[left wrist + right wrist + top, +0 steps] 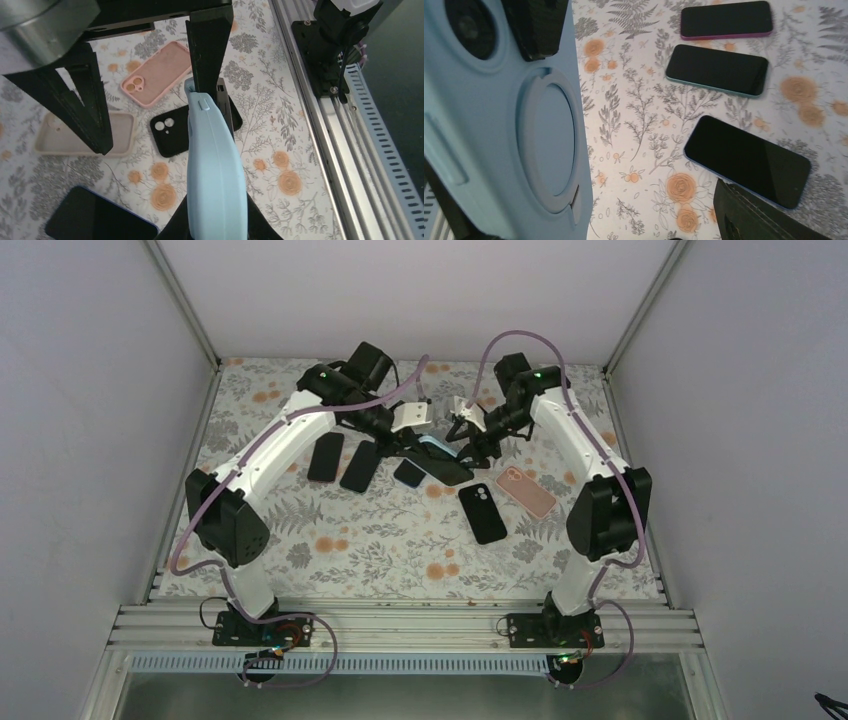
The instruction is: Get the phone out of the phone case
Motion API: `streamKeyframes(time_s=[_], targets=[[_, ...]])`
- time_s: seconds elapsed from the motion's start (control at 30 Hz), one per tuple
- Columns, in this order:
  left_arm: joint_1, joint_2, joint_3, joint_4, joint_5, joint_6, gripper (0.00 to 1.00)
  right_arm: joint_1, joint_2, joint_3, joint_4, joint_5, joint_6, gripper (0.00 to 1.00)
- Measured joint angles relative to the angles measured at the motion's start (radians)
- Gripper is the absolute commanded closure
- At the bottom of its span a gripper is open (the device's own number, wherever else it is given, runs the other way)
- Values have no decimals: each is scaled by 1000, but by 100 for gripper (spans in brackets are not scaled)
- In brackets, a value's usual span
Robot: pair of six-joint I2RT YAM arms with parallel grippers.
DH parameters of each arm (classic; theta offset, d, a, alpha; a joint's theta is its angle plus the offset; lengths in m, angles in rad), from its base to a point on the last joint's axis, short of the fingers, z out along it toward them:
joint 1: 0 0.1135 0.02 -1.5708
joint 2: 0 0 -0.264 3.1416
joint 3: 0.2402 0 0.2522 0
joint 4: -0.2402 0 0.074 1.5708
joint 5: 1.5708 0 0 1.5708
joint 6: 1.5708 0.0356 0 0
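My left gripper [425,443] is shut on a light blue phone case [216,170] and holds it edge-up above the table, its jaws clamped on both faces at the bottom of the left wrist view. In the top view a dark face that looks like the phone [447,469] sits in that case. My right gripper [463,435] is open. One of its fingers [207,50] touches the far end of the case, and the other stands well apart. In the right wrist view the case's back [499,130] fills the left side, showing a round ring and a camera hole.
Three bare phones [726,19] [716,69] [746,160] lie on the floral tablecloth. A pink case [525,490], a black case [483,512] and a beige case [75,137] lie empty nearby. The aluminium rail [345,155] runs along the near edge.
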Motion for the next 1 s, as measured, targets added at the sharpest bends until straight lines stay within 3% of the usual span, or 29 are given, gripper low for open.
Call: streamKeyframes(time_s=[0.07,0.17,0.23,0.27,0.4,0.43,0.53,0.6,0.7,0.73,1.0], targets=[[-2,-10,-25,6,-5,-24,98,12,8,-4,-15,2,-14,34],[-6,-28,-59,39,-32,-55,98,24,9,-12,-24,9,-22,65],[-7,-36,-74,79,-71,-75,98,25,9,-12,-23,18,-21,92],[-8,-40,-86,114,-94,-87,98,25,10,-11,-20,26,-19,96],[-12,-78,-182,267,-202,-133,97,23,31,-4,26,56,-2,97],[-18,-89,-203,296,-240,-136,92,20,39,-4,42,56,-2,97],[-43,-92,-208,355,-329,-143,58,-15,47,-6,82,32,-6,97],[-56,-90,-207,462,-418,-142,47,-55,47,-10,79,-32,21,97],[-63,-97,-230,632,-528,-130,9,-100,49,-12,70,-127,92,97],[-66,-103,-242,679,-556,-127,4,-112,50,-12,70,-147,111,97],[-65,-138,-252,937,-747,-127,0,-206,109,-11,57,-325,252,97]])
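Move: The phone in the light-blue case hangs between the grippers, still pinched by the left fingers; its middle lies about 8 cm to the left gripper's right and 3 cm below. From the open right gripper the cased phone's middle is some 6 cm left and 2 cm back. On the table about 20 cm below the right gripper, the bare phone lies 11 cm left and 7 cm ahead, the cream case 3 cm right and 8 cm ahead, the black case 5 cm right and 6 cm back. Close the right fingers on the near end of the blue-cased phone while the left keeps its hold, and ease both hands forward and slightly down. Then open the left gripper wide to let go and sweep it forward (about 14 cm in all) and up, swinging its fingers upward, towards the phone's far corner. Keep the right grip, drawing some 4 cm right and 5 cm forward as the wrist turns about 30 degrees. ##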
